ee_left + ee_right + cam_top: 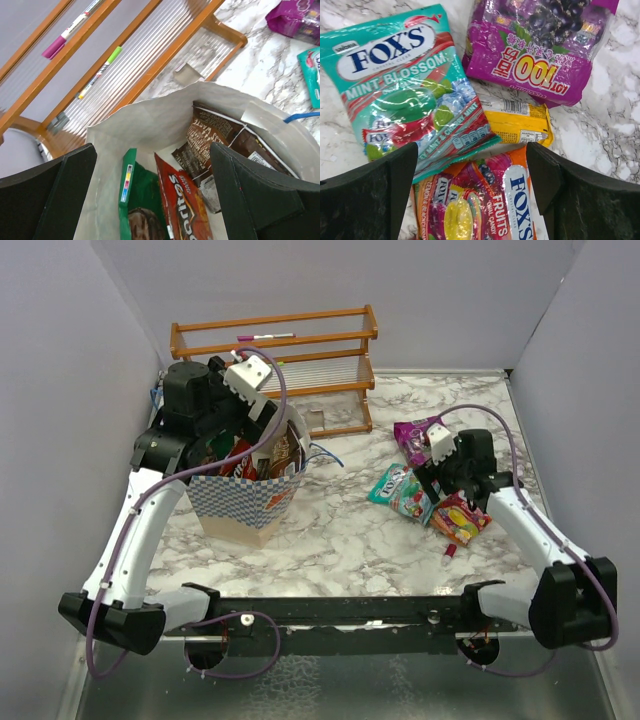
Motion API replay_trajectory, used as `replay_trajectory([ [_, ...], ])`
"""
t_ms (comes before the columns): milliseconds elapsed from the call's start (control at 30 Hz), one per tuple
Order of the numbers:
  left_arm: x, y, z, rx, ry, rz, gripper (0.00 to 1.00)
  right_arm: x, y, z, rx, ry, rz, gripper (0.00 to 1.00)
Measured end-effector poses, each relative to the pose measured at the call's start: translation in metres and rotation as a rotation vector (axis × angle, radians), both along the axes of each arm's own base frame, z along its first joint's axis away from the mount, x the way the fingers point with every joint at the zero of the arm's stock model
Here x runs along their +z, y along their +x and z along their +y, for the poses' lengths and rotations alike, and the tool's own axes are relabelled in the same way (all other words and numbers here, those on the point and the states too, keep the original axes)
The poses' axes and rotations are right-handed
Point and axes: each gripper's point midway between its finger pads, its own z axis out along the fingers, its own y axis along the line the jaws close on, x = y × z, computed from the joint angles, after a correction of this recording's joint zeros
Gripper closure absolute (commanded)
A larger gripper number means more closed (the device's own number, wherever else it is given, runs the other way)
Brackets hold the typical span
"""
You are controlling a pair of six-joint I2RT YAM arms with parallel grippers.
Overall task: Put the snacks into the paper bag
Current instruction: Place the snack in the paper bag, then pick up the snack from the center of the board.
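The checkered paper bag (245, 502) stands at the left with its white inside (150, 125) showing. In it lie a green packet (142, 200), a red Doritos packet (182, 200) and a brown bag (215, 132). My left gripper (152, 190) hangs open over the bag's mouth, holding nothing. On the right, my right gripper (472, 185) is open just above the red-yellow Fox's Fruits pack (480, 205). A teal mint pack (405, 80), a magenta pack (540, 45) and a small yellow packet (520, 125) lie beyond it.
A wooden rack (290, 360) with marker pens (62, 42) stands behind the bag. A tiny red-pink object (450, 552) lies near the right arm. Grey walls close in the marble table (340, 530) on three sides.
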Motion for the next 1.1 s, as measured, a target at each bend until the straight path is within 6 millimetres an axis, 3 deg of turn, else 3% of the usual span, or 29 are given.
replay_trajectory([
  [167,-0.001,0.003,-0.011,-0.034,-0.045,0.015,0.01,-0.017,0.008,-0.008,-0.028,-0.006,0.096,0.17],
  [500,0.004,0.0,-0.022,-0.08,-0.09,0.014,0.01,-0.034,0.033,0.008,0.039,0.032,0.224,0.38],
  [800,0.002,0.0,-0.024,-0.091,-0.097,0.021,0.01,-0.061,0.027,0.018,0.085,0.062,0.346,0.47],
  [1100,0.001,0.0,-0.026,-0.096,-0.104,0.029,0.01,-0.07,0.024,0.029,0.132,0.116,0.385,0.77],
])
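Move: The teal mint candy bag's middle lies about 8 cm to the right hand's left, hardly farther out, and some 7 cm below its open fingers. From this hand, the purple candy bag is roughly 12 cm ahead and 4 cm left, the small yellow packet 4 cm straight ahead, and the red fruit candy bag 4 cm back and 4 cm right, all just as low. For the left hand, high over the paper bag, the mint bag lies about 28 cm right, 3 cm back and 32 cm down. The right fingers come to pinch the mint bag near its lower end, beside the yellow packet. The hand sinks about 6.5 cm, first easing forward, then bearing left with a slight pull back, while it tips some 20 degrees steeper and the fingers close to about a third open. The wide-open left hand shifts about 2.5 cm right over the paper bag. ##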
